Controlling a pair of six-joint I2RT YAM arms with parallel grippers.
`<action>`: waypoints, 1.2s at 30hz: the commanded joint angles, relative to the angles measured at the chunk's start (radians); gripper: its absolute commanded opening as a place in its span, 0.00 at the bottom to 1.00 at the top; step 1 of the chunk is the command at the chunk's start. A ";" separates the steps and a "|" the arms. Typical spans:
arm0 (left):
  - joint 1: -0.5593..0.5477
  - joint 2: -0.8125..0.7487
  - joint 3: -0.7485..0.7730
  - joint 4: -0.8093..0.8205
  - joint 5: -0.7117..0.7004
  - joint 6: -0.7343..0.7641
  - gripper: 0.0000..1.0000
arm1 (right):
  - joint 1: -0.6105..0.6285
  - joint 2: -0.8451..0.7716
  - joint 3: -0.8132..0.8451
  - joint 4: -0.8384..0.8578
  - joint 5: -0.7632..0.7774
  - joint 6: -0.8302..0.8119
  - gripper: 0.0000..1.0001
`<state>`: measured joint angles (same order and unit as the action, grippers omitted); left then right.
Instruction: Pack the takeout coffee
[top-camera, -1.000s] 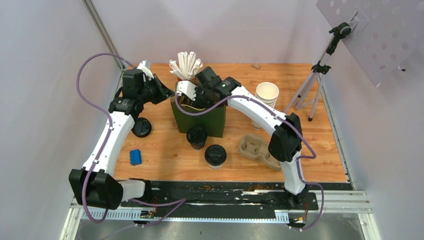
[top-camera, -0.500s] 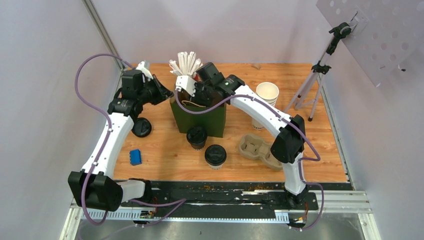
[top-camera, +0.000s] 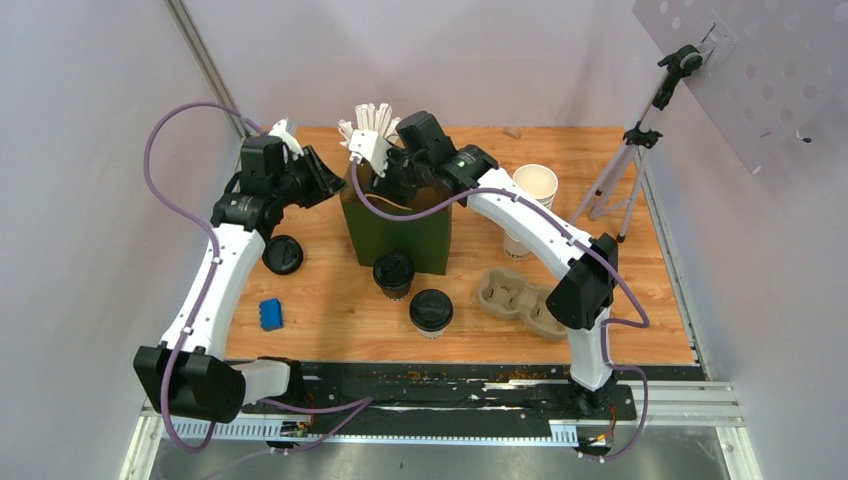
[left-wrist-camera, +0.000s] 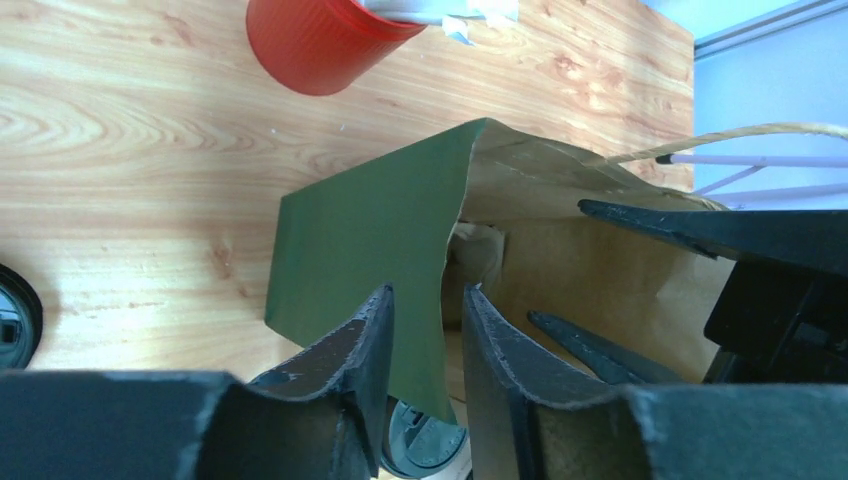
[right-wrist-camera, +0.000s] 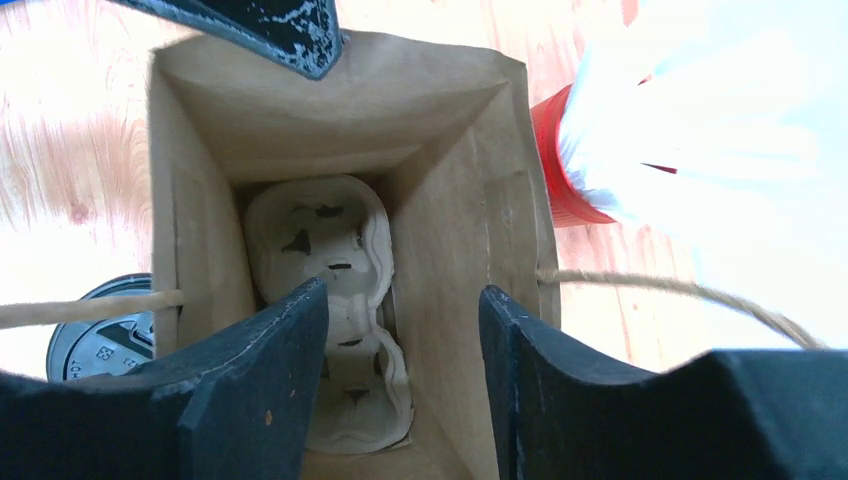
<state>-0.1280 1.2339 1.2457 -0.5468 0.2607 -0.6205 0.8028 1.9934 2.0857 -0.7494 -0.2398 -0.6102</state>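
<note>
Two takeout coffees, white cups with black lids, stand in front of the green paper bag (top-camera: 398, 238): one (top-camera: 394, 272) against it, one (top-camera: 431, 309) nearer. My left gripper (top-camera: 333, 183) is at the bag's left rim; its jaws (left-wrist-camera: 428, 290) stand slightly open astride the bag's green wall (left-wrist-camera: 365, 250), with a coffee lid (left-wrist-camera: 425, 450) below. My right gripper (top-camera: 388, 178) hovers open over the bag's mouth, nothing between its fingers (right-wrist-camera: 402, 290). At the bag's bottom lies a pale pulp cup carrier (right-wrist-camera: 325, 240). Three coffee lids show outside the bag.
A red cup of wrapped straws (top-camera: 368, 128) stands right behind the bag. A loose black lid (top-camera: 283, 254) and a blue block (top-camera: 270, 314) lie left. A second pulp carrier (top-camera: 515, 300), a stack of white cups (top-camera: 533, 190) and a tripod (top-camera: 625, 170) are right.
My left gripper's jaws have parted on the bag's left rim. My right gripper has lifted up and back out of the bag's mouth. The cups have not moved.
</note>
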 joint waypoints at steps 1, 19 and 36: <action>0.005 -0.021 0.073 -0.018 -0.039 0.007 0.45 | 0.006 -0.088 0.048 0.077 0.031 0.087 0.60; 0.002 0.132 0.168 -0.093 0.058 0.134 0.48 | 0.006 -0.218 0.052 0.004 0.149 0.352 1.00; 0.002 0.116 0.348 -0.324 -0.104 0.148 0.81 | -0.001 -0.418 -0.067 -0.181 0.275 0.581 0.98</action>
<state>-0.1284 1.3869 1.5047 -0.7700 0.2428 -0.4835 0.8040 1.6726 2.0476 -0.8597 -0.0250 -0.1257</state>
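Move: The green bag's middle is about 3 cm right of the right hand, 13 cm below it and level ahead-to-back; the cup carrier already lies on its floor, 23 cm under that hand and 2 cm right. The rear lidded cup is some 11 cm back, 1 cm right and 20 cm down; the front one 19 cm back, 9 cm right, equally low. From the left hand, at the bag's left rim, the bag's middle is 11 cm right, 1 cm ahead, 13 cm down. Out of the green bag's mouth the right hand rises about 11 cm, first nearly straight up, then drawing right 8 cm and back 5 cm as well, turning some 25 degrees clockwise while its fingers spread wide. At the bag's left rim the left fingers, already parted, open much farther; that hand bobs up, edges 2 cm forward and down about 4 cm, then rises 3 cm. ##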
